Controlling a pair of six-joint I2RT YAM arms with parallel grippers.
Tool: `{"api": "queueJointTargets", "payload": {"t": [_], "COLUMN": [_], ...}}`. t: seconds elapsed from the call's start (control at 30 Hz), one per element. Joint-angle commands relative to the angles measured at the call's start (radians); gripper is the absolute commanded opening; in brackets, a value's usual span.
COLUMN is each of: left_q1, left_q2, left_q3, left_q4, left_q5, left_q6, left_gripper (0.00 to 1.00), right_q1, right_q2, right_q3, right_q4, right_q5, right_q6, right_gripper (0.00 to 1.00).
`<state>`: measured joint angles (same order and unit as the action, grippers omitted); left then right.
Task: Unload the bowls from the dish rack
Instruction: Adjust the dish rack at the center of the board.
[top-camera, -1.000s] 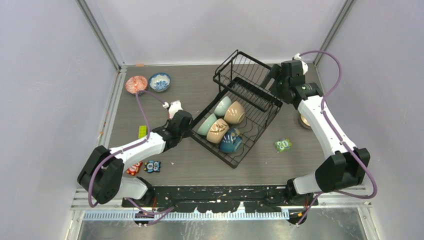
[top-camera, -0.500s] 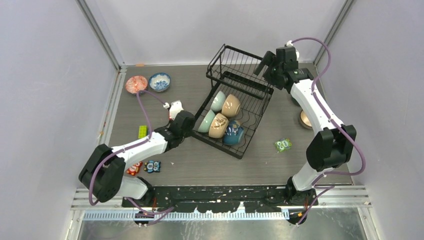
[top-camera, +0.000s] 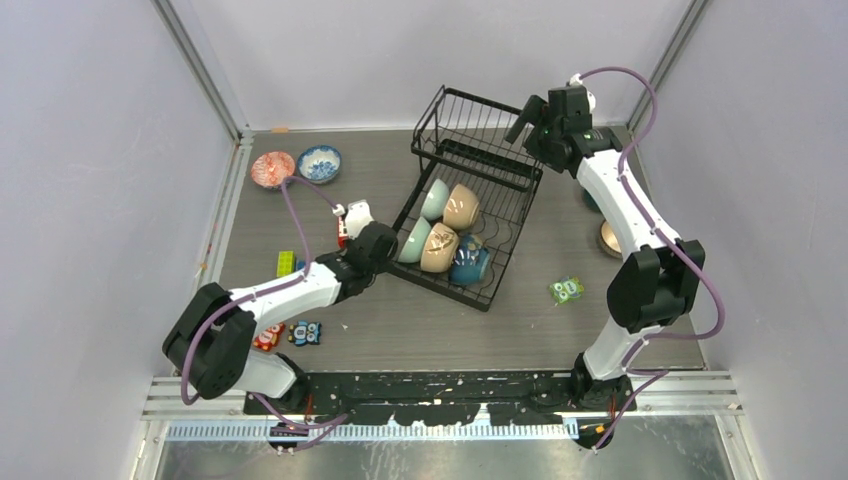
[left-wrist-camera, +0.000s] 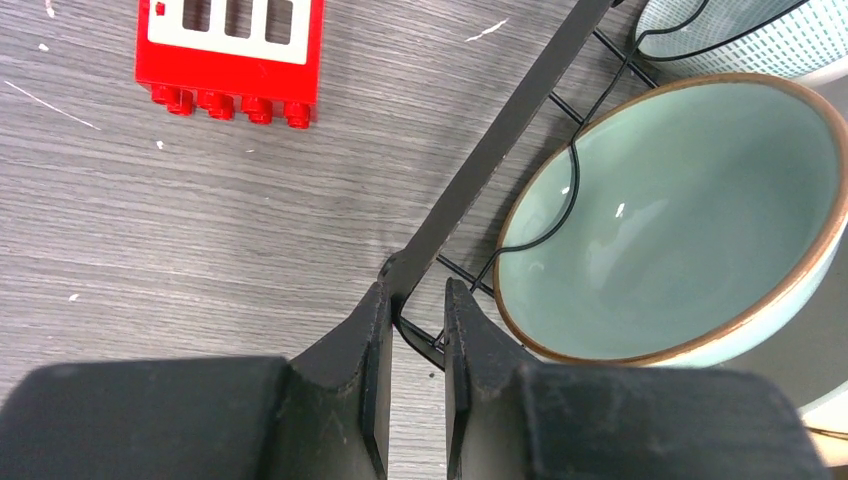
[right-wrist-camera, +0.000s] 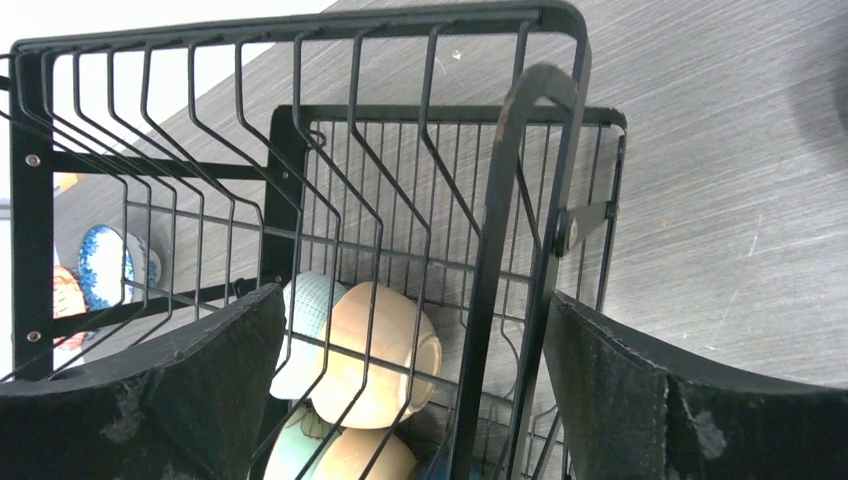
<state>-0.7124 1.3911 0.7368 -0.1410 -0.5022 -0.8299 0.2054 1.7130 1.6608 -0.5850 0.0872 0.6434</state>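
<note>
The black wire dish rack (top-camera: 505, 215) lies mid-table, its basket end (top-camera: 470, 120) at the back. Several bowls rest on its tray: pale green (top-camera: 434, 197), tan (top-camera: 462, 207), another pale green (top-camera: 412, 242) (left-wrist-camera: 680, 220), patterned tan (top-camera: 440, 250) and dark blue (top-camera: 468, 264). My left gripper (top-camera: 385, 250) (left-wrist-camera: 410, 295) is shut on the rack's near-left corner wire. Above the basket's top edge, my right gripper (top-camera: 522, 118) (right-wrist-camera: 412, 300) stands open, its fingers either side of the frame bars (right-wrist-camera: 510, 250). A red patterned bowl (top-camera: 272, 168) and a blue-and-white bowl (top-camera: 320, 163) sit back left.
A brown bowl (top-camera: 609, 240) shows partly behind the right arm. A red block with white squares (left-wrist-camera: 230, 50) lies beside the left gripper. Toy blocks lie at the left (top-camera: 286, 262) (top-camera: 305, 332) and right (top-camera: 566, 290). Walls enclose the table on three sides.
The rack has swung and slid to the left. My right gripper moved left with the basket end and opened a little wider. The left gripper barely moved at the rack's corner.
</note>
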Motion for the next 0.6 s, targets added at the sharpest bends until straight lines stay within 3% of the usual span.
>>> {"api": "queueJointTargets", "payload": {"t": [0.0, 0.17, 0.27, 0.57], "left_q1": [-0.081, -0.079, -0.079, -0.079], "left_q2": [0.022, -0.005, -0.027, -0.128], "left_q3": [0.03, 0.037, 0.042, 0.039], "left_q4": [0.101, 0.062, 0.036, -0.03], "left_q5": [0.251, 0.222, 0.205, 0.164], "left_q6": [0.005, 0.032, 0.05, 0.098], "left_gripper": [0.0, 0.01, 0.09, 0.54], "right_q1": [0.003, -0.034, -0.04, -0.04], "right_q2": [-0.106, -0.215, -0.264, -0.428], "right_q3": [-0.008, -0.05, -0.073, -0.163], "right_q4": [-0.018, -0.058, -0.074, -0.099], "right_q5": [0.015, 0.045, 0.06, 0.094], "right_q6": [-0.002, -0.014, -0.02, -0.04], "right_gripper": [1.0, 1.0, 1.0, 1.0]}}
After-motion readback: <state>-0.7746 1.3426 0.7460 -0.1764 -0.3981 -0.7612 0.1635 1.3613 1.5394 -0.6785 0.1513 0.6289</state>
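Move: The left hand already holds the dish rack's near-left corner between its fingers; the pale green bowl lies about 4 cm right and 3 ahead of it, the red block some 8 cm left and 4 ahead. The right hand is open around the upper tier's right end, the tier's middle about 6 cm to its left and 4 below, level ahead; the tan bowl sits some 7 cm left, 9 back and 17 below. Left hand drags the rack corner right and back, then opens; right hand withdraws some 12 cm back, up, rightward. ##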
